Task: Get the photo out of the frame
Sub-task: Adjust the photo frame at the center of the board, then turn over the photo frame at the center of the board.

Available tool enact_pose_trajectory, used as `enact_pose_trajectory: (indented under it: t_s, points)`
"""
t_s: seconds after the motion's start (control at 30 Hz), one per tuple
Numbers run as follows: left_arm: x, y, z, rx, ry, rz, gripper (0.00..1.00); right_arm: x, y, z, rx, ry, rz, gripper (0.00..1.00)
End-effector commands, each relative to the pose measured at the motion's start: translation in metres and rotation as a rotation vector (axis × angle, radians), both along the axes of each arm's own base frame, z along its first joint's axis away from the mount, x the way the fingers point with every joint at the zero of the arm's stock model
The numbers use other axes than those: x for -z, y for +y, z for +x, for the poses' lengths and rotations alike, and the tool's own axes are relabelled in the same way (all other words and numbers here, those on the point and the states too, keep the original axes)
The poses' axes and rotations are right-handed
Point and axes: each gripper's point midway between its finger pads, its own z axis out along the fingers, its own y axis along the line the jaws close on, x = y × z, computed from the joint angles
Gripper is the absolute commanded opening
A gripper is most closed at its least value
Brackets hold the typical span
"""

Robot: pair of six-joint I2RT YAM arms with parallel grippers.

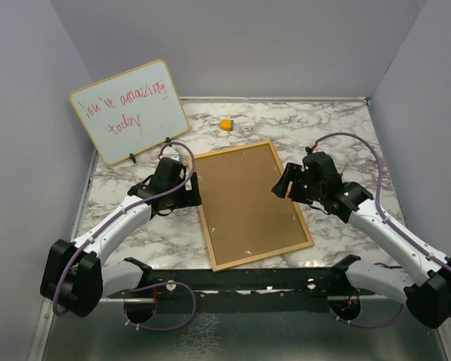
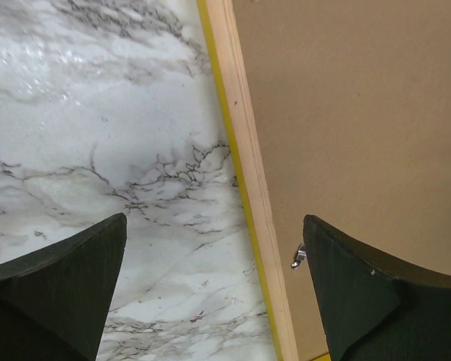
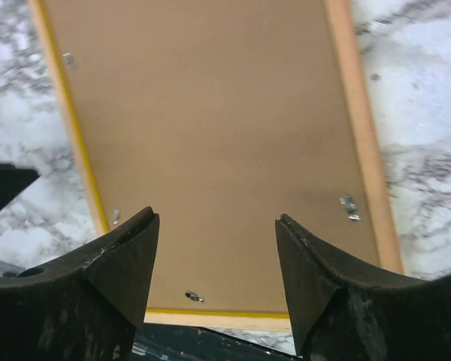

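The frame point(image 1: 252, 203) lies face down on the marble table, its brown back up and its thin yellow border showing along the edges. The photo is hidden under that back. My left gripper point(image 1: 189, 183) is open and straddles the frame's left edge point(image 2: 244, 173); one finger hangs over the marble, the other over the brown back beside a small metal clip point(image 2: 298, 257). My right gripper point(image 1: 283, 183) hovers over the frame's right side. In the right wrist view it point(image 3: 216, 216) stands open above the back point(image 3: 210, 113), with nothing between its fingers. Small clips point(image 3: 349, 207) sit near the edges.
A wood-edged whiteboard point(image 1: 128, 111) with red handwriting leans against the back left wall. A small orange block point(image 1: 226, 125) lies on the marble table point(image 1: 346, 135) behind the frame. Grey walls close in the left, back and right sides.
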Motion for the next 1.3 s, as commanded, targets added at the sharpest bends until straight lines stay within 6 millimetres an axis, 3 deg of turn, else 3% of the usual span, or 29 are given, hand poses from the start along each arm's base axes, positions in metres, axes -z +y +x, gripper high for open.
enact_pose_trajectory:
  t_s: [0.0,0.17,0.27,0.33,0.43,0.5,0.57,0.67,0.83,0.93,1.1,1.27]
  points:
    - [-0.016,0.018,0.016,0.002,-0.070,0.109,0.99,-0.026,0.023,0.001,-0.052,-0.156,-0.016,0.68]
    - [-0.019,0.039,0.027,-0.102,-0.080,0.149,0.99,-0.022,0.057,-0.016,-0.063,-0.138,-0.009,0.68]
    - [-0.018,0.051,0.032,-0.151,-0.063,0.095,0.99,-0.020,0.086,-0.025,-0.067,-0.131,0.078,0.85]
    - [-0.012,0.060,0.034,-0.186,-0.037,0.059,0.99,-0.021,0.107,-0.033,-0.097,-0.141,0.106,0.91]
    - [-0.004,0.076,0.036,-0.240,0.004,0.037,0.99,-0.016,0.134,-0.044,-0.139,-0.140,0.047,0.91]
    - [0.000,0.075,0.035,-0.235,0.032,0.003,0.99,-0.008,0.148,-0.052,-0.150,-0.129,-0.027,0.91]
    - [0.003,0.075,0.034,-0.231,0.046,-0.005,0.99,0.004,0.152,-0.056,-0.135,-0.101,-0.113,0.91]
    - [0.003,0.077,0.030,-0.229,0.045,-0.002,0.99,0.023,0.142,-0.059,-0.047,-0.032,-0.221,0.90]
    - [-0.006,0.087,0.032,-0.269,-0.002,0.029,0.99,0.031,0.182,-0.092,-0.175,-0.062,-0.237,0.90]
    - [-0.010,0.094,0.033,-0.295,-0.022,0.057,0.99,0.044,0.175,-0.093,-0.115,-0.032,-0.341,0.90]
    - [-0.013,0.100,0.033,-0.326,-0.042,0.078,0.99,0.038,0.171,-0.088,-0.105,-0.054,-0.397,0.90]
    - [-0.013,0.103,0.033,-0.338,-0.042,0.089,0.99,0.031,0.193,-0.092,-0.206,-0.087,-0.413,0.90]
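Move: The right hand hangs over the right half of the photo frame; the frame's near-left corner is its goal, some 20 cm to its left, 14 cm back and 12 cm below. The metal tab by the near edge is about 9 cm left and 9 back of that hand, the lower tab on the left rail about 20 left and nearly level. From the left hand, the corner lies some 15 cm back, 6 right and 6 below, that lower tab 3 back and 6 right. Swing the right gripper about 18 cm left and 10 cm back across the photo frame towards its near-left corner, rising slightly first and then sinking to finish some 4 cm lower; spread its part-open fingers wider and roll its left side down about 20 degrees. Meanwhile draw the open left gripper about 9 cm left and a little forward, away from the frame's left rail, turning it counter-clockwise. ##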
